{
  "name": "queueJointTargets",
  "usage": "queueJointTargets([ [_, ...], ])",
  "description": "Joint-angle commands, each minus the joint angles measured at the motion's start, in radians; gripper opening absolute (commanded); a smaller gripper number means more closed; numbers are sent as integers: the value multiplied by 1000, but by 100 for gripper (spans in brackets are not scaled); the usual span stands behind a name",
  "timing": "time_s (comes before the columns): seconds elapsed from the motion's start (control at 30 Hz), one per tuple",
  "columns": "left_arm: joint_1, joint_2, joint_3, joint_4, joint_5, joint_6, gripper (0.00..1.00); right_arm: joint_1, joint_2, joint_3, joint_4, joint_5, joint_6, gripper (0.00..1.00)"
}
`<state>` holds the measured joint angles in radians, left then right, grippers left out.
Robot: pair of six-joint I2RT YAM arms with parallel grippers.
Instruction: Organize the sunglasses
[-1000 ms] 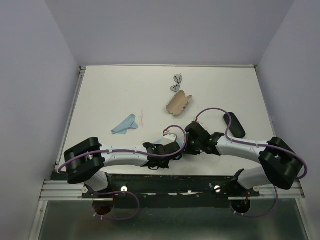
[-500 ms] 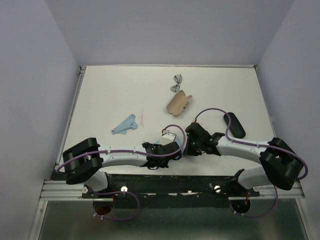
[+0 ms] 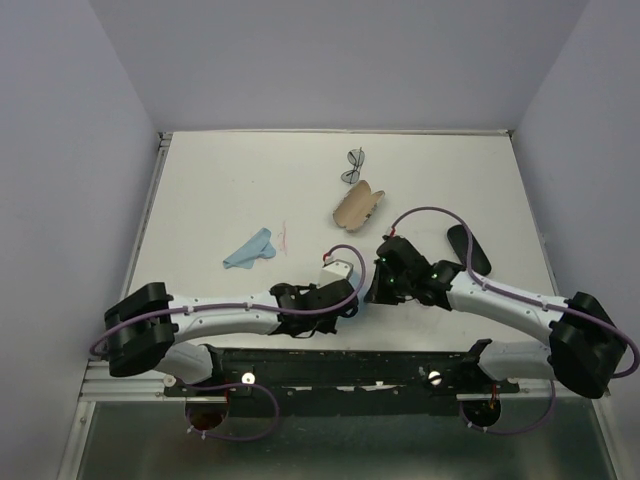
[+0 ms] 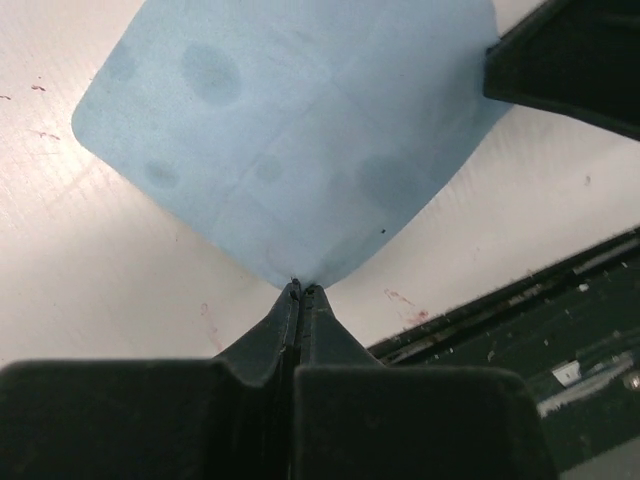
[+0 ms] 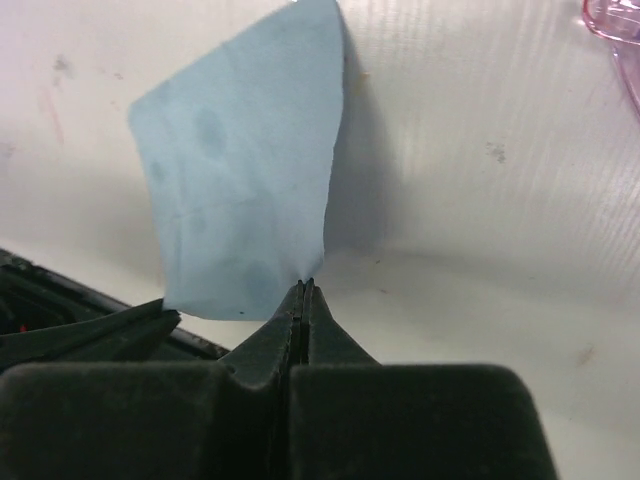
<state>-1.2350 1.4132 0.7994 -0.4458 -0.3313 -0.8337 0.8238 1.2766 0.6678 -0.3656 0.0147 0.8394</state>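
A small blue cloth (image 4: 290, 140) hangs stretched between my two grippers just above the table's near edge. My left gripper (image 4: 300, 288) is shut on one corner of it, and my right gripper (image 5: 305, 285) is shut on another corner of the same cloth (image 5: 240, 190). In the top view the two grippers meet near the front centre, left gripper (image 3: 338, 302) and right gripper (image 3: 372, 290). The dark-framed sunglasses (image 3: 354, 166) lie far back on the table. A pink lens edge of the other sunglasses (image 5: 615, 30) shows in the right wrist view.
A beige soft pouch (image 3: 358, 204) lies just in front of the dark sunglasses. A black oblong case (image 3: 468, 250) lies to the right. A second, crumpled blue cloth (image 3: 248, 250) is at centre left. The table's black front rail (image 4: 520, 320) runs close under the grippers.
My right gripper has shut on a corner of the blue cloth. Both arms have shifted, and the cloth now hangs between the two grippers.
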Motion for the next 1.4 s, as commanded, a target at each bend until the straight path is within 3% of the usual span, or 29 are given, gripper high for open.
queueJointTargets([
  [0.0,-17,-97,14,-14,90,65,0,6,-65,47,-90,-90,-25,1],
  [0.33,-26,-272,-5,-31,365,119,0,6,-207,113,-305,-182,-3,1],
  [0.53,-26,-280,-8,-21,399,110,0,6,-273,119,-351,-150,43,1],
  [0.83,14,-209,34,-96,158,24,0,5,-226,105,-265,25,66,1],
  [1.07,183,-106,49,-10,158,4,0,3,-125,110,-110,197,58,1],
  [1.37,310,-7,110,-44,95,41,0,-3,81,199,37,320,-16,1],
])
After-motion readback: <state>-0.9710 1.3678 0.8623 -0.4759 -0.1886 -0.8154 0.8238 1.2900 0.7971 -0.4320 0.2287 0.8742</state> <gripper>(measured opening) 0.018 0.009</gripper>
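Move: Pinched by both closed hands along its near-right edge, the blue cloth has its middle about 6 cm ahead of the left hand, 1 cm to its right and 3 cm below; from the right hand it is some 3 cm ahead and 6 cm left. The open beige case stands roughly 25 cm straight ahead of the right hand, and the pink glasses lie 6 cm ahead and 10 cm right of it. A second cloth lies about 19 cm ahead and 19 cm left of the left hand. Raising the pinched edge some 7 cm while drawing it back towards the robot, both hands then reverse and carry it forward and down, the left about 12 cm, the right rather less, over the table towards the open case. The left wrist twists clockwise, then back counter-clockwise almost 30 degrees; both grippers keep their hold and end still clear of the table. ##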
